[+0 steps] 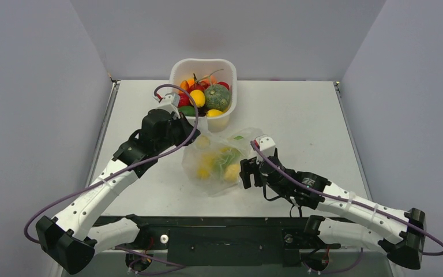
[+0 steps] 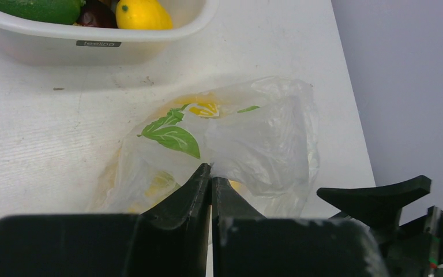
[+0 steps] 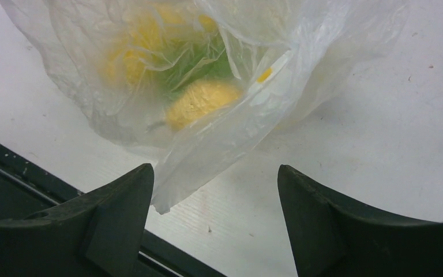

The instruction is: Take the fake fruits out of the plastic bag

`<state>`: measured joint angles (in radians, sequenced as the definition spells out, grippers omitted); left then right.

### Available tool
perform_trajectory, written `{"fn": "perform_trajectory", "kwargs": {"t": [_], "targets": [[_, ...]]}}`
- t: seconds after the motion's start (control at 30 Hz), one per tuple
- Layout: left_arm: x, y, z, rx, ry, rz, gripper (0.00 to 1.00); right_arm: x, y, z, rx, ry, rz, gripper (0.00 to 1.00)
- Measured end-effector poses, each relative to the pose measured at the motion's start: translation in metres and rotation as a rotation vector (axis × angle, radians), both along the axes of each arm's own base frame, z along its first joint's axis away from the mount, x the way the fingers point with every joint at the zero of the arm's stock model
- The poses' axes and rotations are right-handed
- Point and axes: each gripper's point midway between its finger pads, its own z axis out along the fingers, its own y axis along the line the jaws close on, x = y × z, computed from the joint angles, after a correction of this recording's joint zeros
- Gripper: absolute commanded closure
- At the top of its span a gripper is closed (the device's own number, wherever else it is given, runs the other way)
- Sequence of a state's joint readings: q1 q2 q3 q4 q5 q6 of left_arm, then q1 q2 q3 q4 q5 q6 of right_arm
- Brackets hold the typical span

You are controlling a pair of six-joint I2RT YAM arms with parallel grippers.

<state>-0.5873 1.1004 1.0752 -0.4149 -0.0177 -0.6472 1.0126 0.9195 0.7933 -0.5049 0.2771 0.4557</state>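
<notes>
The plastic bag (image 1: 222,161) lies crumpled on the table in front of the tub, still holding the fake fruits (image 1: 207,164). Through the film I see yellow fruits (image 3: 199,101) and a green one (image 3: 191,68). My left gripper (image 2: 211,173) is at the bag's far-left edge, shut on a fold of film just below the green leaf print (image 2: 173,135). My right gripper (image 3: 214,173) stands open at the bag's near-right side. A loose corner of the bag (image 3: 173,184) hangs beside its left finger, and nothing is pinched.
A white square tub (image 1: 231,69) stands at the back of the table. It is filled with other fruits, among them a ribbed green squash (image 1: 217,97) and a lemon (image 2: 141,14). The black base rail (image 1: 207,231) runs along the near edge.
</notes>
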Motion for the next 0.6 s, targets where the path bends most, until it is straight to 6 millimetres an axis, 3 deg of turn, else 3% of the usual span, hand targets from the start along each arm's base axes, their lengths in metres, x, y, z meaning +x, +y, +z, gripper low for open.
{"fn": "perform_trajectory", "kwargs": {"t": [0.2,0.27,0.3,0.33,0.43,0.47,0.53,0.6], "targets": [[-0.003,-0.002,0.003,-0.017,-0.004,-0.015,1.0,0.01,0.017,-0.018,-0.015,-0.026,-0.07,0.33],[-0.003,-0.003,0.003,-0.018,-0.003,-0.019,1.0,0.013,0.023,-0.022,-0.011,-0.029,-0.086,0.41],[-0.003,-0.003,0.003,-0.018,-0.002,-0.021,0.98,0.015,0.026,-0.024,-0.009,-0.031,-0.093,0.51],[-0.004,-0.003,0.003,-0.017,0.001,-0.023,0.85,0.016,0.028,-0.026,-0.011,-0.029,-0.095,0.58],[-0.006,-0.003,0.001,-0.007,0.015,-0.03,0.66,0.018,0.031,-0.031,-0.018,-0.029,-0.109,0.79],[-0.006,-0.003,0.001,-0.003,0.018,-0.034,0.54,0.019,0.031,-0.031,-0.016,-0.031,-0.115,0.82],[-0.007,-0.005,0.004,-0.002,0.022,-0.044,0.41,0.02,0.031,-0.03,-0.011,-0.036,-0.122,0.96],[-0.008,-0.006,0.007,-0.002,0.022,-0.054,0.35,0.022,0.032,-0.029,-0.003,-0.041,-0.126,1.0]]}}
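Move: Off the right hand's fingertips, the near-side rim of the bag's mouth hangs about 2 cm ahead, 3 cm to the left and 3 cm lower. The nearest yellow fruit inside the bag lies some 8 cm ahead, 5 cm left and 12 cm below that hand. From the left hand, still pinching the far rim, the bagged fruits lie about 1 cm ahead, 7 cm right and 18 cm down; the white bin stands 25 cm straight ahead, 16 cm lower. Reaching about 5 cm left, down and somewhat forward into the near rim of the bag's mouth, the right hand shuts its wide-open fingers and pinches the film, turning slightly clockwise. The left hand stays nearly in place and, towards the end, opens about halfway, letting go of the far rim. ##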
